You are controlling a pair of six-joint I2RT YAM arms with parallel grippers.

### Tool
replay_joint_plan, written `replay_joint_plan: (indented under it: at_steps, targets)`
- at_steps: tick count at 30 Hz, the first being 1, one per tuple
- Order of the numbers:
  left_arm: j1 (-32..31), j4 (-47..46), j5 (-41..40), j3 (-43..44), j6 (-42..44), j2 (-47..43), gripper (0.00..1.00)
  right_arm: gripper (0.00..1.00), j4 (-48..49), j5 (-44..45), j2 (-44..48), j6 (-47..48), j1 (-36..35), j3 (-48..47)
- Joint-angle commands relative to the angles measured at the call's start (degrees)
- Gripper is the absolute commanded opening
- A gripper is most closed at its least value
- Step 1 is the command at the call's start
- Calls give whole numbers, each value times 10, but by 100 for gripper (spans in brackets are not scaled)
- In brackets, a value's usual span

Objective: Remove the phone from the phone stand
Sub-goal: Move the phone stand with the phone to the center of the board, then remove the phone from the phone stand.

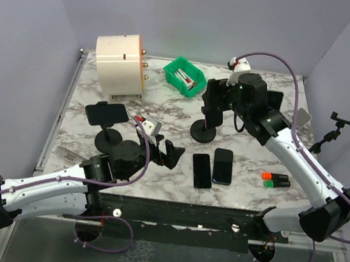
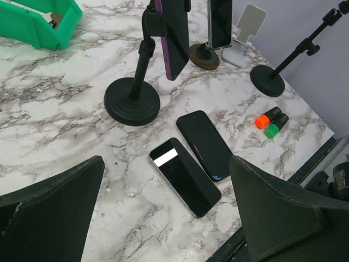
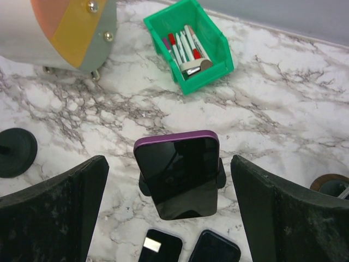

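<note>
A phone in a purple case (image 3: pixel 177 177) is clamped upright in a black phone stand (image 1: pixel 204 132) with a round base, mid-table. My right gripper (image 3: pixel 169 161) is open above it, one finger on each side of the phone, not touching it. In the top view my right gripper (image 1: pixel 221 95) covers the phone. The left wrist view shows the same phone (image 2: pixel 174 38) and the stand (image 2: pixel 132 101). My left gripper (image 1: pixel 162 143) is open and empty, well above the table just left of two flat phones (image 2: pixel 185 177).
Two dark phones (image 1: pixel 202 170) (image 1: pixel 222 166) lie flat at the front. A second stand holding a phone (image 1: pixel 106 114) is at the left. A green bin (image 1: pixel 185 76), a round cream drum (image 1: pixel 120 64), an empty clamp stand (image 1: pixel 337 123), a white stand (image 2: pixel 245 22) and markers (image 1: pixel 276 179) are around.
</note>
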State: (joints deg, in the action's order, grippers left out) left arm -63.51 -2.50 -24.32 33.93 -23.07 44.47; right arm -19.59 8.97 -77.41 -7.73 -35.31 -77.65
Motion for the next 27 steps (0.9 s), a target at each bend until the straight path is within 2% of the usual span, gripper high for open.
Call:
replay_joint_plan:
  at_steps: [1,19,27]
  targets:
    - [-2,-3,18,-8,-8,-3,97,100,-101,3,-33,-5,-2,-34]
    - [-2,-7,22,-1,-7,11,97,100,-33,1,-70,18,13,-27]
    - [-2,-10,25,5,-6,16,97,94,-34,-22,-95,25,29,-39]
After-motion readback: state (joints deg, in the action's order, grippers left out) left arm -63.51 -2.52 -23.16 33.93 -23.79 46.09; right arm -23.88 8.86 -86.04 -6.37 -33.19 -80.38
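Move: The phone on the phone stand is just below the right hand: about 8 cm down, 3 cm ahead and 1 cm to its left. On the table, some 27 cm lower, one black phone lies straight back about 20 cm and a second about 17 cm back and 8 cm to the right; the green tray is roughly 20 cm ahead and 12 cm left. From the left hand the stand's phone is some 20 cm ahead, 12 cm to the right and about level. With its fingers spread wide, the right hand drops about 5 cm towards the phone on the stand, its fingertips tipping down by some 10 degrees, so that the phone's upper part comes between them. It then pushes about 2.5 cm forward and sinks a touch more at the end, one finger on each side of the phone and the fingers not closed on it; whether either pad touches the phone's edge can't be seen. ##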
